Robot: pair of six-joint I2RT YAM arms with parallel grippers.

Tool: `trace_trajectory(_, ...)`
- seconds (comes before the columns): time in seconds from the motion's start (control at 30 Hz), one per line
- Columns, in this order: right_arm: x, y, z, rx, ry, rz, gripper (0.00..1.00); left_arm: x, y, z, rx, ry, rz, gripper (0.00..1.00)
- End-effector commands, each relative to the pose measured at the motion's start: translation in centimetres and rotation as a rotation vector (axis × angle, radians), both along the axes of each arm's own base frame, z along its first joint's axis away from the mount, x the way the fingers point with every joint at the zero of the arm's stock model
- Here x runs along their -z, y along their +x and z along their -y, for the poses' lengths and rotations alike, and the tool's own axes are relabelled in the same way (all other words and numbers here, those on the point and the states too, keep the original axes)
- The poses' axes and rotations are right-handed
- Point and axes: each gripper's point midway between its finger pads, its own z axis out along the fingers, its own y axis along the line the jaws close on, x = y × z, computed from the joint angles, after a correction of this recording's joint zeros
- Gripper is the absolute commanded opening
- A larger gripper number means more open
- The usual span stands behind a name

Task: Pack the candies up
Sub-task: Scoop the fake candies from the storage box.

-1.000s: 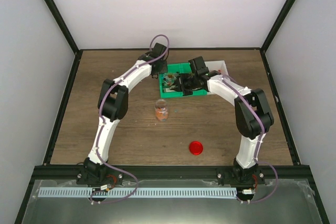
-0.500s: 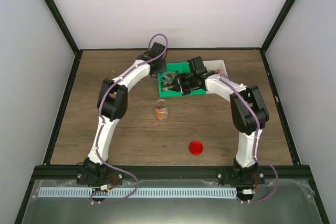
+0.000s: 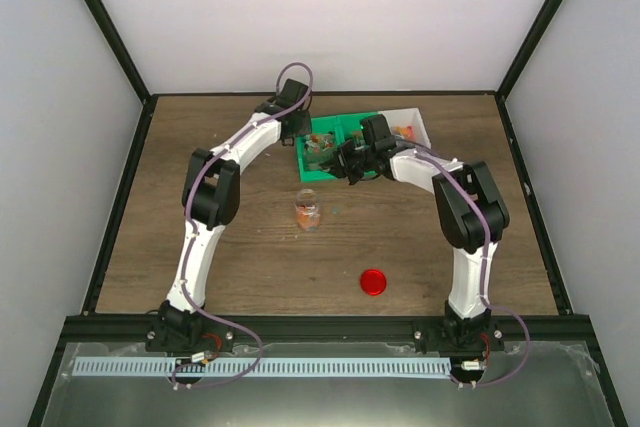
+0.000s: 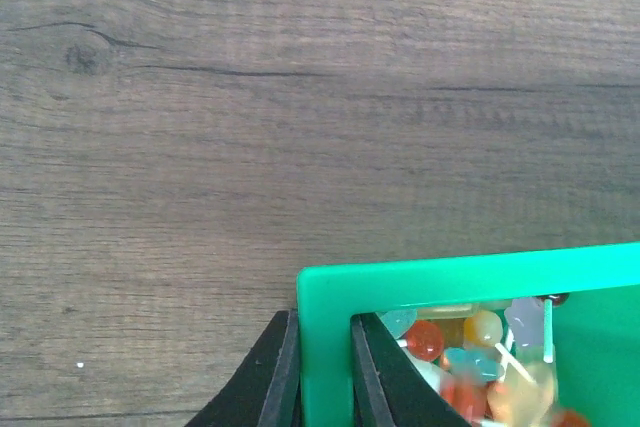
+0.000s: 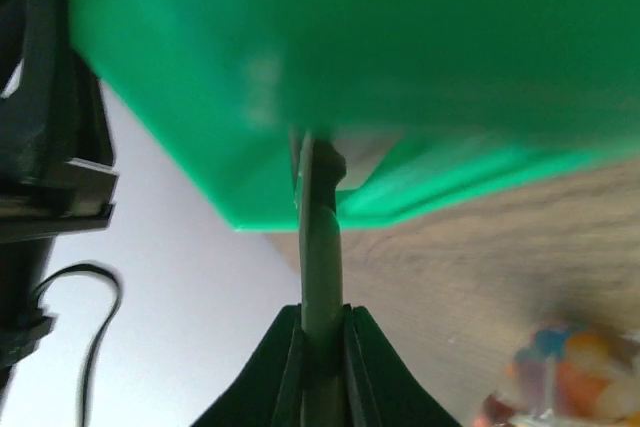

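My left gripper holds a green bin of candies at the back of the table. My left gripper is shut on the bin's left wall, one finger inside and one outside. Wrapped sweets and lollipops lie just past the inner finger. My right gripper is shut on the handle of a clear scoop; its camera looks at the bin's green walls. A small clear jar holding orange candies stands in front of it, blurred in the right wrist view.
A white bin with some orange pieces sits right of the green one. A round red lid lies on the wooden table near the right arm's base. Black frame rails border the table.
My left gripper has moved slightly to the left with the green bin, which now sits farther back and uncovers more of the white bin. Jar and lid have not moved.
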Motion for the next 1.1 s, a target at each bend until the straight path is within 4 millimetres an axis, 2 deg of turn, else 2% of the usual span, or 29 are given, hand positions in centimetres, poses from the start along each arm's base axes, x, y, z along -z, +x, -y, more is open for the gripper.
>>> trace_trajectory(0.0, 6.3, -0.3, 3.8, 0.063, -0.208, 0.034, 0.01, 7.0, -6.3, 1.9, 0.107, 0.02, -0.283, 0.04)
trace_trajectory(0.2, 6.3, -1.3, 4.6, 0.058, -0.248, 0.04, 0.01, 6.9, -6.3, 1.9, 0.108, 0.017, -0.284, 0.04)
trace_trajectory(0.37, 4.7, -0.5, 4.3, 0.062, -0.231, 0.079, 0.01, 6.6, -6.3, 1.9, 0.109, 0.014, -0.28, 0.04)
trace_trajectory(0.5, 3.1, -0.6, 4.2, 0.089, -0.213, 0.046, 0.01, 6.7, -6.3, 1.8, 0.106, 0.007, -0.286, 0.04)
trace_trajectory(0.63, 0.6, -0.2, 4.1, 0.12, -0.184, 0.061, 0.13, 6.8, -6.3, 1.9, 0.106, -0.002, -0.289, 0.04)
trace_trajectory(0.73, -0.6, 0.3, 4.6, 0.125, -0.226, 0.098, 0.27, 6.9, -6.3, 2.0, 0.107, -0.007, -0.291, 0.04)
trace_trajectory(0.8, -0.5, 0.2, 4.7, 0.118, -0.237, 0.099, 0.33, 6.9, -6.3, 2.1, 0.108, -0.011, -0.292, 0.04)
trace_trajectory(0.87, 0.2, -0.1, 4.6, 0.11, -0.233, 0.084, 0.34, 6.9, -6.3, 2.1, 0.108, -0.013, -0.292, 0.04)
trace_trajectory(0.97, 0.8, -0.6, 4.5, 0.105, -0.221, 0.063, 0.34, 6.8, -6.4, 2.1, 0.11, -0.015, -0.293, 0.04)
trace_trajectory(1.07, 0.5, -0.7, 4.3, 0.103, -0.214, 0.078, 0.3, 6.8, -6.5, 2.1, 0.111, -0.014, -0.294, 0.04)
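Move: The candies in the green box's left compartment, where the scoop held in the right hand goes, lie about 7 cm ahead of that hand, 4 cm to its left and 8 cm below. The middle compartment is some 9 cm ahead and 6 cm to the right, the candy jar about 12 cm back and 7 cm left. From the left hand, pinching the box's outer rim, the same candies lie 7 cm back, 6 cm right and 5 cm lower. Still pinching the scoop's handle, the right hand dips about 2.5 cm and rolls a little further, then rises slightly and slides right, some 4 cm in all, tilting its fingers about 10 degrees steeper as they open and slacken on the handle. The left hand keeps its pinch on the rim and draws the box about 2 cm right and slightly back. ##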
